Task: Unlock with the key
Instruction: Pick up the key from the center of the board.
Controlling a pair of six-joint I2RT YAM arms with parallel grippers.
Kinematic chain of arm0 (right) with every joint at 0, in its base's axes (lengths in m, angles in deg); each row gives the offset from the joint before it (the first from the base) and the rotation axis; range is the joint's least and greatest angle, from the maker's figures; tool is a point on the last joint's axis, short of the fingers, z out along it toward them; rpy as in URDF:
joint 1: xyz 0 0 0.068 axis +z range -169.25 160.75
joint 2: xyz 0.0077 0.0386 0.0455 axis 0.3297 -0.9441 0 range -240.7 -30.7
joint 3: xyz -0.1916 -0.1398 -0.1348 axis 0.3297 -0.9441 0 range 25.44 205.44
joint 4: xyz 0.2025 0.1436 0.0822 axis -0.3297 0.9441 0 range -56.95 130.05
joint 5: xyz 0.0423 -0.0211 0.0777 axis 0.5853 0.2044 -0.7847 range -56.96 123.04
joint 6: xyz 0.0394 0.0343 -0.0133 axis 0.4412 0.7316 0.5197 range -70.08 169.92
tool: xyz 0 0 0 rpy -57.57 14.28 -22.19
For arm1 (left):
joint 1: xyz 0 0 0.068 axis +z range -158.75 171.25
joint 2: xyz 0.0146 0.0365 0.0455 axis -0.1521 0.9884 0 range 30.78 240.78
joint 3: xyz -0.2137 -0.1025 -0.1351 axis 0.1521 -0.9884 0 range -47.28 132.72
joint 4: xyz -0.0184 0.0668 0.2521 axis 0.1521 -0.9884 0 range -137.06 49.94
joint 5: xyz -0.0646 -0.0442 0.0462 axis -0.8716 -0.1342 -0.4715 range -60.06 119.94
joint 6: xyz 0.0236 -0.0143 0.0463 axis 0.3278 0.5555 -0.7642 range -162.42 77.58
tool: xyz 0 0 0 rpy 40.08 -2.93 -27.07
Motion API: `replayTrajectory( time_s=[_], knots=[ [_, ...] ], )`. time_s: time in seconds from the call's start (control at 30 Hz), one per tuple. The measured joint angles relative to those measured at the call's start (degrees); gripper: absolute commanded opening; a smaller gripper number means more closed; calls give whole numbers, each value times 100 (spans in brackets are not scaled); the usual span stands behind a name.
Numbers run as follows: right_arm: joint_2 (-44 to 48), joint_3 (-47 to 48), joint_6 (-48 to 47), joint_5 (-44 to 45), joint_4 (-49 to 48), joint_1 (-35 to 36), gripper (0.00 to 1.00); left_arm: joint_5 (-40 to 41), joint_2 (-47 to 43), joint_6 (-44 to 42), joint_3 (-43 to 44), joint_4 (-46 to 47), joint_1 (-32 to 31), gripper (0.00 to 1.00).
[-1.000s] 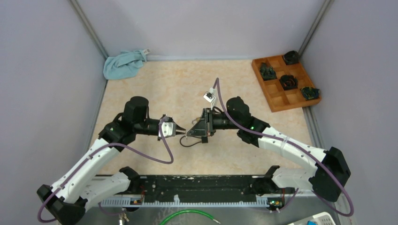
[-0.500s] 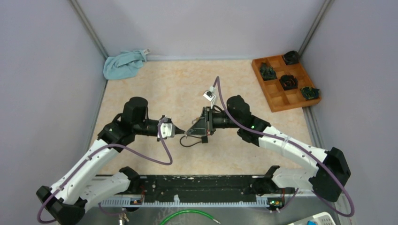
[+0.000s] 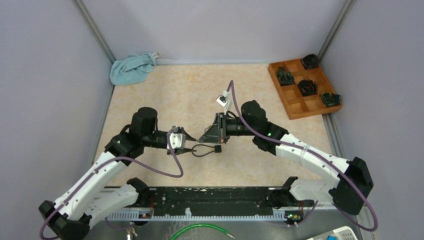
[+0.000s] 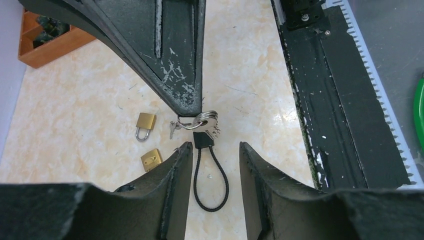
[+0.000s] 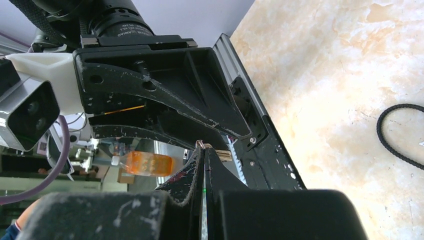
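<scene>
My right gripper [image 3: 201, 140] is shut on a silver key ring [image 4: 199, 120] with several keys [image 4: 213, 126]; its fingertips [image 5: 202, 150] pinch the ring's edge. A black cord loop [image 4: 212, 178] with a black tab lies on the table below the ring. My left gripper [image 4: 215, 150] faces it, open, its fingers [image 4: 181, 159] on either side of the cord loop in the left wrist view and apart from the ring. Two brass padlocks [image 4: 145, 123] [image 4: 151, 159] lie on the table just left of the keys. From above the padlocks are hidden under the grippers.
A wooden tray [image 3: 304, 89] holding dark objects stands at the back right. A blue cloth [image 3: 131, 68] lies crumpled in the back left corner. A black rail [image 3: 210, 200] runs along the near edge between the arm bases.
My left gripper closed near the key ring, then opened and moved slightly toward the near edge. The right gripper has kept still, holding the ring.
</scene>
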State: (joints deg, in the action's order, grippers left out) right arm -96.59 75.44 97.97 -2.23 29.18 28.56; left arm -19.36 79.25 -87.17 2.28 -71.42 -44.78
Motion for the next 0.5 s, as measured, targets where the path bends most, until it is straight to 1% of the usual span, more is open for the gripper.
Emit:
replayTrajectory(
  time_s=[0.17,0.43,0.5],
  knots=[
    [-63,0,11,-4,-33,0,0,11,42,308,-31,356,-24,34],
    [-66,0,13,-39,-76,0,0,33,66,308,-31,505,-24,17],
    [-68,0,11,-44,-76,0,0,42,66,278,-31,531,-24,15]
  ],
)
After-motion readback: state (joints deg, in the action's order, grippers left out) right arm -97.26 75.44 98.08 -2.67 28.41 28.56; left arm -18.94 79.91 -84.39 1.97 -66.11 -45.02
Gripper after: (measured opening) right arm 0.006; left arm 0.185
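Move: Just off the left fingertips are the keys on their ring, about 3 cm to the left hand's right, 1 cm ahead and 1 cm up. From the right hand, which pinches the ring, they lie some 2 cm left and 1 cm down. Roughly 20 cm below the left hand on the table are the cable's black block, 2 cm ahead and 8 right, and the nearer padlock, 10 ahead and 6 right. Closing from about half open to nearly shut, the left fingers come in on the keys while that hand eases forward, up and to its right by about 1 cm each, its wrist almost steady. The right hand stays put, its shut fingers keeping their pinch on the ring and holding it out to the left hand. ##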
